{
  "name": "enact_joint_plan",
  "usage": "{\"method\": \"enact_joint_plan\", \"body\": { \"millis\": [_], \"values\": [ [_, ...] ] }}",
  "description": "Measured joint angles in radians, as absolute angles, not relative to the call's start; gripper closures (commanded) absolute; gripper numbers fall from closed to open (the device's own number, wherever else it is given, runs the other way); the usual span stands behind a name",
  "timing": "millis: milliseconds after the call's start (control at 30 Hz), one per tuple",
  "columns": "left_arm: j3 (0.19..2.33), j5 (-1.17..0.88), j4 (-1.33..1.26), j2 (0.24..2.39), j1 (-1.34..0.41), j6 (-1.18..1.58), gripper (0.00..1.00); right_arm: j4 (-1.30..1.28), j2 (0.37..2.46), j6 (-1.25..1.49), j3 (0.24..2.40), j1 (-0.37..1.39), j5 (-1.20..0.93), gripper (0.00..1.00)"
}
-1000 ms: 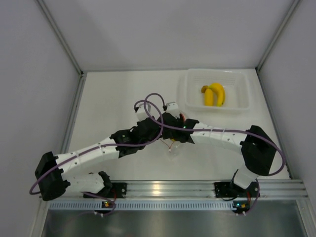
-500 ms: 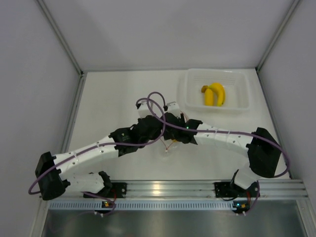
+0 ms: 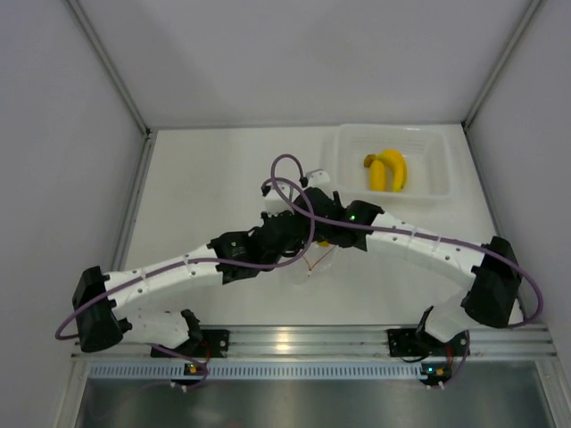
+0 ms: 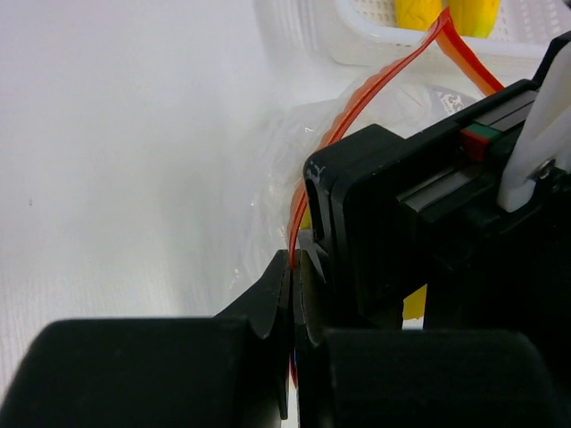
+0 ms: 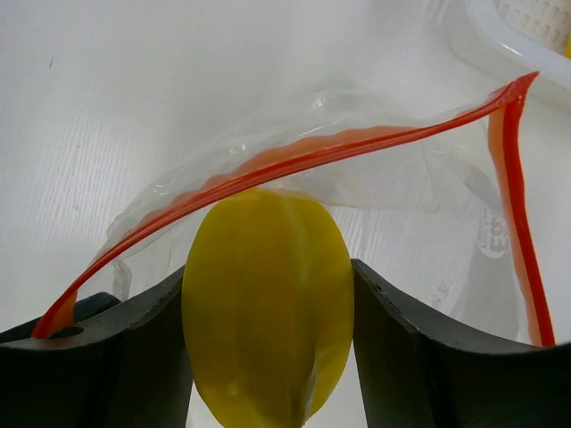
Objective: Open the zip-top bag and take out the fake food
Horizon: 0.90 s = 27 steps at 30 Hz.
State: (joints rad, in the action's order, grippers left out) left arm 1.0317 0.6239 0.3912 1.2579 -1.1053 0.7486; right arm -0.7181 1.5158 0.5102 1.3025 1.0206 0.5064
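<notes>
The zip-top bag [image 5: 419,187] is clear and crinkly, and its orange-red zipper strip [image 5: 294,156] stands open in a loop. My left gripper [image 4: 294,276] is shut on that strip, pinching its edge. My right gripper [image 5: 268,330] is shut on the yellow-green ridged fruit [image 5: 266,303], whose top sits at the bag's mouth, just under the strip. In the top view both grippers meet mid-table above the hanging bag [image 3: 314,263]. The yellow banana bunch [image 3: 388,169] lies in the clear tray [image 3: 437,192] at the far right.
The tray's near rim [image 4: 303,36] lies just beyond the bag, with the banana bunch [image 4: 446,13] behind it. The right arm's black wrist body [image 4: 428,232] crowds the left gripper. Purple cables [image 3: 290,178] loop over both wrists. Grey walls enclose the white table.
Both arms have shifted right and toward the far side, nearer the tray, carrying the bag and the fruit with them. Both grips are unchanged.
</notes>
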Motion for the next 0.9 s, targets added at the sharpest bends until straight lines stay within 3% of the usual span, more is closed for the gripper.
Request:
{"method": "enact_joint_plan", "body": {
  "millis": [900],
  "values": [
    [0.968, 0.593, 0.284, 1.26, -1.046, 0.923, 1.0, -0.728, 1.209, 0.413, 1.257, 0.998, 0.212, 0.89]
  ]
}}
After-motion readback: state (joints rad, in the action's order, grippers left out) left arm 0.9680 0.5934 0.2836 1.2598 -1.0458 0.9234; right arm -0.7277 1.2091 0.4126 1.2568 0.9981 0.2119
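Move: The right hand already grips the yellow food, which sits within the red-rimmed bag mouth; the middle of that mouth is roughly 2 cm ahead of this hand, neither left nor right and about level. The tray lies some 26 cm ahead, 23 cm right and 14 cm lower, with the banana near its middle. From the left hand, still pinching the rim, the yellow food is about 5 cm right, 2 cm ahead and 4 cm below. Up and back, the right hand draws the gripped food out of the bag mouth, rising about 7 cm and coming back some 5 cm while it rolls left side up and turns counter-clockwise, roughly 15 degrees each. The left hand keeps its pinch on the rim, edging slightly right and then a little forward, and rolls its left side down about 10 degrees. ##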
